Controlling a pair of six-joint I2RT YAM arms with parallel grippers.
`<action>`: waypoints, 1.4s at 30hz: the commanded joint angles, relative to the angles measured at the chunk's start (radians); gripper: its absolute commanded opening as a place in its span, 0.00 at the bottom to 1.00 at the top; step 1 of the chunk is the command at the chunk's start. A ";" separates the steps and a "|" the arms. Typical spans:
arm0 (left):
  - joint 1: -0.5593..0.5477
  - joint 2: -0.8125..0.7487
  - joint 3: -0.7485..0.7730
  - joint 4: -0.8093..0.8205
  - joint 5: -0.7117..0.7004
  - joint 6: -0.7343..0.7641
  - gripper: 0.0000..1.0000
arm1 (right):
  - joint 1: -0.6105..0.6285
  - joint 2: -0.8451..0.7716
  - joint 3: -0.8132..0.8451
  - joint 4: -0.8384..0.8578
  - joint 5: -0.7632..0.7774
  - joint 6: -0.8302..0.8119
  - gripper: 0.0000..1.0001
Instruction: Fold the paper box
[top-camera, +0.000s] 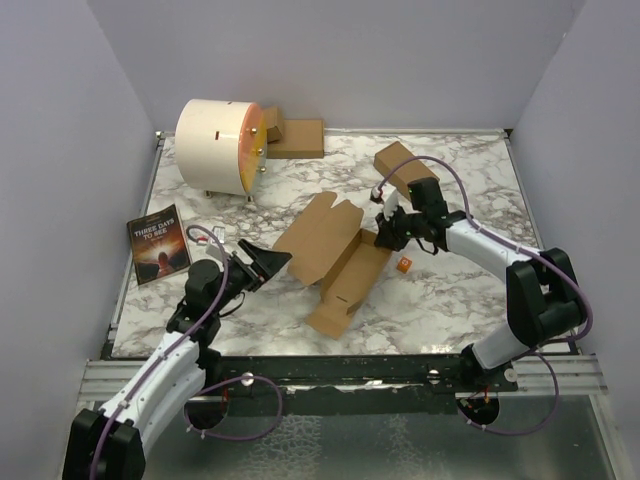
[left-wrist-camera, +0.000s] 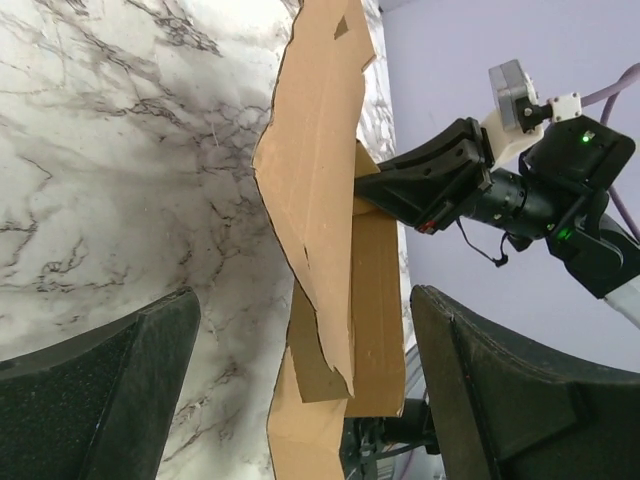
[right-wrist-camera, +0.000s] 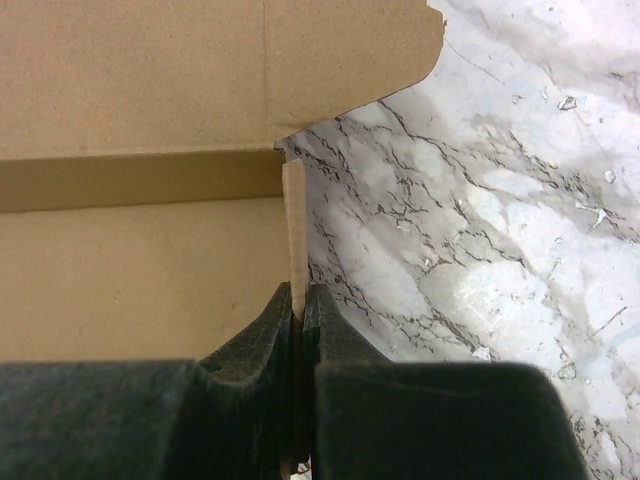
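The paper box lies partly unfolded in the middle of the marble table, a brown open tray with several walls standing and its lid open to the left. My right gripper is at its right edge, shut on a thin upright flap, which shows edge-on between the pads in the right wrist view. My left gripper stands wide open just left of the box. In the left wrist view the cardboard reaches down between the two spread fingers and touches neither.
A white drum with an orange face stands at the back left, with flat brown cardboard beside it. A brown carton sits behind the right arm. A book lies at the left edge, and a small orange piece lies near the box.
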 joint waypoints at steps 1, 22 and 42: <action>-0.045 0.084 0.021 0.161 -0.043 -0.026 0.86 | -0.002 -0.043 -0.018 0.058 -0.049 0.018 0.01; -0.296 0.440 0.219 0.291 -0.226 0.447 0.00 | -0.002 0.012 -0.048 0.087 -0.049 0.018 0.15; -0.407 0.474 0.266 0.226 -0.249 0.612 0.00 | 0.006 0.093 -0.032 0.067 0.042 -0.098 0.28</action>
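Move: The lid panel's near-left edge stands about 5 cm to the right of the open left gripper, 2 cm ahead and about level with it; the box tray lies roughly 17 cm right, 2 cm back and 8 cm below. The right fingers already pinch the tray's far end wall, whose middle is some 2 cm left, 1 ahead and 2 below them; the orange cube sits about 5 cm right of that hand, 5 back and 5 below. The lid panel's near-left edge is pinched by the left hand, which reaches right and slightly forward, shuts on it, then carries it on right and a little back, about 10 cm of travel in all, rolling left side up, tipping up and turning clockwise. The right hand first keeps its pinch on the end wall, then loosens its fingers partway and sinks some 3–4 cm astride the wall. ##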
